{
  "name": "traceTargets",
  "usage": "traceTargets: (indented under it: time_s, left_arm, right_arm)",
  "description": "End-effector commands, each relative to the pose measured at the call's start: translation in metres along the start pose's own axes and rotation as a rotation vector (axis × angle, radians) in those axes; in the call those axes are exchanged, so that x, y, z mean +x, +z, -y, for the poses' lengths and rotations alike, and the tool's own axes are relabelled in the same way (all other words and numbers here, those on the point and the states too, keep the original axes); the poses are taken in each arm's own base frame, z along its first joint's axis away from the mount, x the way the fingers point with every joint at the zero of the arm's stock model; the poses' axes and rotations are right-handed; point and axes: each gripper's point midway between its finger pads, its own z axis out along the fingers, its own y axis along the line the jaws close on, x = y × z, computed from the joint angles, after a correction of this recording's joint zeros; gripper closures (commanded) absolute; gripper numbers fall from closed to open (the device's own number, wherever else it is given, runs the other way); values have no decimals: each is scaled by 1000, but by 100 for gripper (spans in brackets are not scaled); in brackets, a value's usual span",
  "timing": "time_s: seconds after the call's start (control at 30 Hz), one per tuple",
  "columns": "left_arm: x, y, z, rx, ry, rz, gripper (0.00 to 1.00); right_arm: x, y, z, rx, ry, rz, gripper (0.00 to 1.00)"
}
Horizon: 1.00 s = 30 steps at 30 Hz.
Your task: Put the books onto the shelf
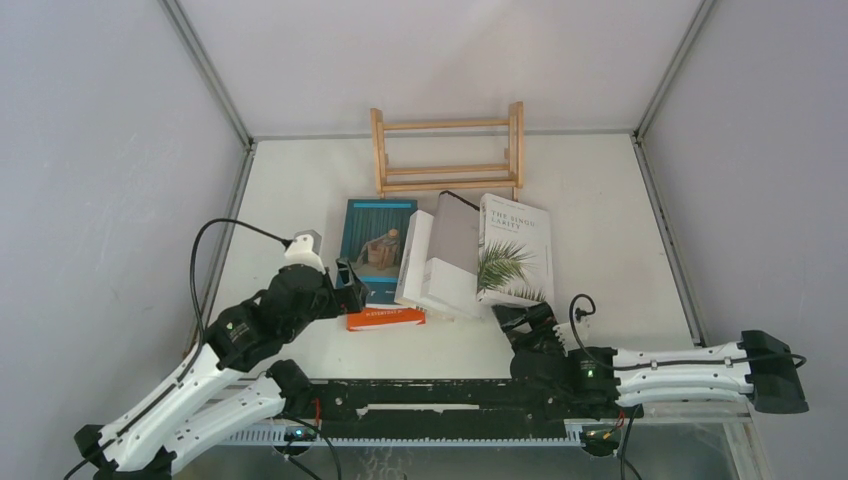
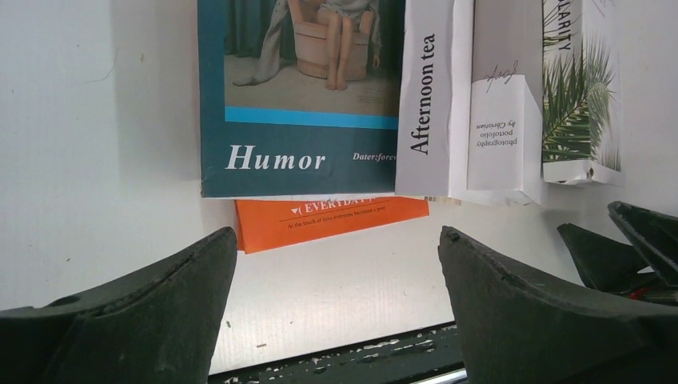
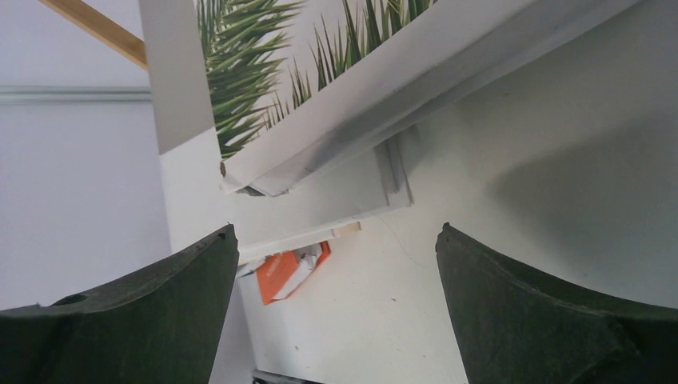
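The books lie overlapping in a flat cluster mid-table: teal "Humor" (image 1: 378,240) (image 2: 300,104), a white "Afternoon tea" book (image 1: 414,262) (image 2: 428,104), a grey one (image 1: 456,235) (image 2: 500,48), and the white palm-leaf book (image 1: 515,250) (image 3: 320,96). The orange book (image 1: 386,318) (image 2: 332,218) (image 3: 288,272) pokes out from under the near edge. The wooden shelf (image 1: 447,150) stands behind them with nothing on it. My left gripper (image 1: 356,285) (image 2: 336,236) is open just left of the orange book. My right gripper (image 1: 522,320) (image 3: 336,232) is open at the palm-leaf book's near corner.
Grey walls enclose the table on the left, right and back. The black base rail (image 1: 440,400) runs along the near edge. The right gripper's fingers (image 2: 632,240) show at the right of the left wrist view.
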Motion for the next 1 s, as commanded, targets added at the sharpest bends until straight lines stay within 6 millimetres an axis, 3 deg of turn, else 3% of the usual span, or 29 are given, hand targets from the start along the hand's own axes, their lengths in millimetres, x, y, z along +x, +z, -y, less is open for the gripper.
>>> traceTargets:
  time_s: [0.0,0.17,0.57,0.97]
  left_arm:
    - [-24,-10,14,40,20,57,0]
    - [-29,-9,16,34,47,61,0]
    - [-34,-4,21,31,57,75,0]
    - [-32,6,33,38,89,67,0]
  right_arm:
    - [-21,1,-47,-95,818,16,0]
    - [-28,6,-49,-115,870,41,0]
    - [-41,26,-31,-126,961,101,1]
    - [-55,42,-30,-156,1034,129,4]
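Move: The Singularity book with the palm cover has its middle about 13 cm ahead of the right hand, almost straight in line and some 2 cm lower; its near edge is only a short way ahead. The grey portfolio book lies about 14 cm to the left of the hand and 12 cm ahead, with the Afternoon tea book about 22 cm left and 12 cm ahead. From the left hand, the Singularity book is about 33 cm right, 8 cm ahead and 14 cm below. The Singularity book's near end is what the right hand closes in on: wide open, it goes forward about 5 cm and drifts some 2 cm right, rising slightly, then dipping. On the way it swings clockwise and rolls its left side up, about 15 degrees each, bringing the fingers to the near edge, one above the cover and the other low beside it. The left hand, open and empty, eases forward and right by about 2 cm. ##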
